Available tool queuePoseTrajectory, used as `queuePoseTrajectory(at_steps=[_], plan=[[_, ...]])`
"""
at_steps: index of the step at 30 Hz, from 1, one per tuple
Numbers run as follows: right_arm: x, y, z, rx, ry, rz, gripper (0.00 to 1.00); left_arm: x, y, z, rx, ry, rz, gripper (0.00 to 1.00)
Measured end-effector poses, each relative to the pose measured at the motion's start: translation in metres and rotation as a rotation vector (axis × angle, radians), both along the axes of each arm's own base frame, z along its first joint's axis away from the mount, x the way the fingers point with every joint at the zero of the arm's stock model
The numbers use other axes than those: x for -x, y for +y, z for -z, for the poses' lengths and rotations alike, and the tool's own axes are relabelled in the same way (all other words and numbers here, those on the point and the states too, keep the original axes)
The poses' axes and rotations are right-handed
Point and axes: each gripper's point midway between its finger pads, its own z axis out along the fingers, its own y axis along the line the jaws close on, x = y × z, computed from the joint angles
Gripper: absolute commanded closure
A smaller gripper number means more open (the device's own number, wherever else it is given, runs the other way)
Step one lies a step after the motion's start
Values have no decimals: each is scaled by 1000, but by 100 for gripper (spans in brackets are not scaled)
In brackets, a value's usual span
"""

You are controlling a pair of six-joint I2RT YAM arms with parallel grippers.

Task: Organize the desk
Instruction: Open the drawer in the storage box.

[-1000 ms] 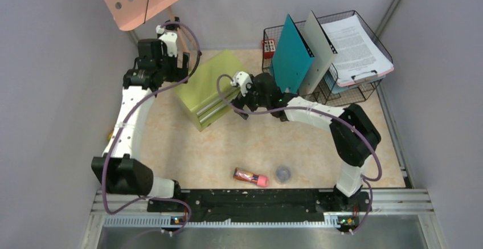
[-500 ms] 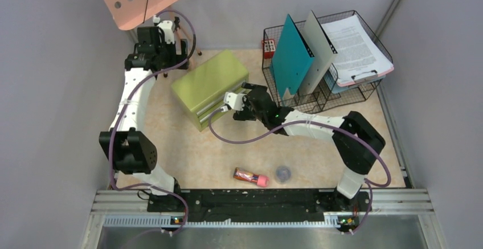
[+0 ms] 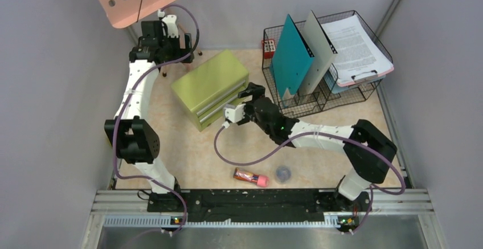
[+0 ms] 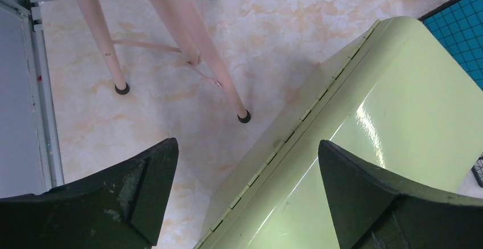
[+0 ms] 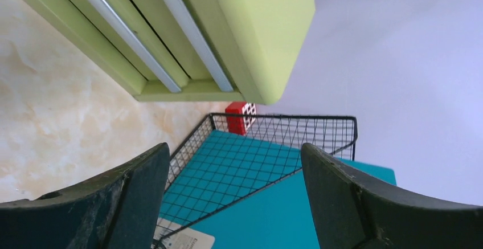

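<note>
The desk (image 3: 188, 152) is a beige marble-patterned top. An olive-green drawer box (image 3: 209, 85) stands on it at the back, its two drawers facing the near right. My left gripper (image 3: 175, 48) hovers open above the box's back left edge; in the left wrist view the hinged edge of the box (image 4: 364, 123) lies under my left gripper (image 4: 246, 145). My right gripper (image 3: 252, 94) is open at the box's right front corner, holding nothing. In the right wrist view my right gripper (image 5: 234, 146) frames the wire basket (image 5: 267, 141), with the box (image 5: 250, 27) above it.
A black wire basket (image 3: 273, 98) at the back right holds a teal folder (image 3: 290, 58), a grey folder (image 3: 322, 49) and papers (image 3: 356, 44). A red block (image 3: 267, 46) sits behind it. A pink-capped bottle (image 3: 250, 176) and a dark round lid (image 3: 283, 173) lie near the front. A pink stand's legs (image 4: 171, 27) rise at the back left.
My left arm has drawn back from the drawer box toward the back left corner. My right gripper has risen beside the drawer front, its jaws slightly narrower.
</note>
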Motion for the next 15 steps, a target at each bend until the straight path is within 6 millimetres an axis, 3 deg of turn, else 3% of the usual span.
queuePoseTrajectory(at_steps=[3,7,15], plan=[[12,11,6,9,-48,-50,23,-2,-4,1,14,-3,22,2],[14,23,21,13,-123,-103,28,-7,-10,2,32,-3,49,3],[20,48,97,105,-204,-263,38,-17,-21,1,96,-30,71,2]])
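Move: The lower drawer's handle on the green storage box has its middle about 10 cm to the right hand's left, 4 cm ahead and 14 cm below. The upper drawer's handle runs above it, about 8 cm below the hand. The teal folder stands some 16 cm ahead of the right hand and 14 cm to its right; the candy tube lies about 19 cm back, almost in line. From the left hand, that lower handle is roughly 17 cm right, 9 cm back and 22 cm below. Towards the storage box's lower drawer handle the right hand sinks about 10 cm, slowly at first and then faster, while shifting 5 cm left and slightly back in front of the drawer face. Its fingers swing some 15 degrees counter-clockwise, tip up to nearly level and narrow partway, still open. The empty left hand drifts about 2.5 cm right and forward, high beside the box's far side. ##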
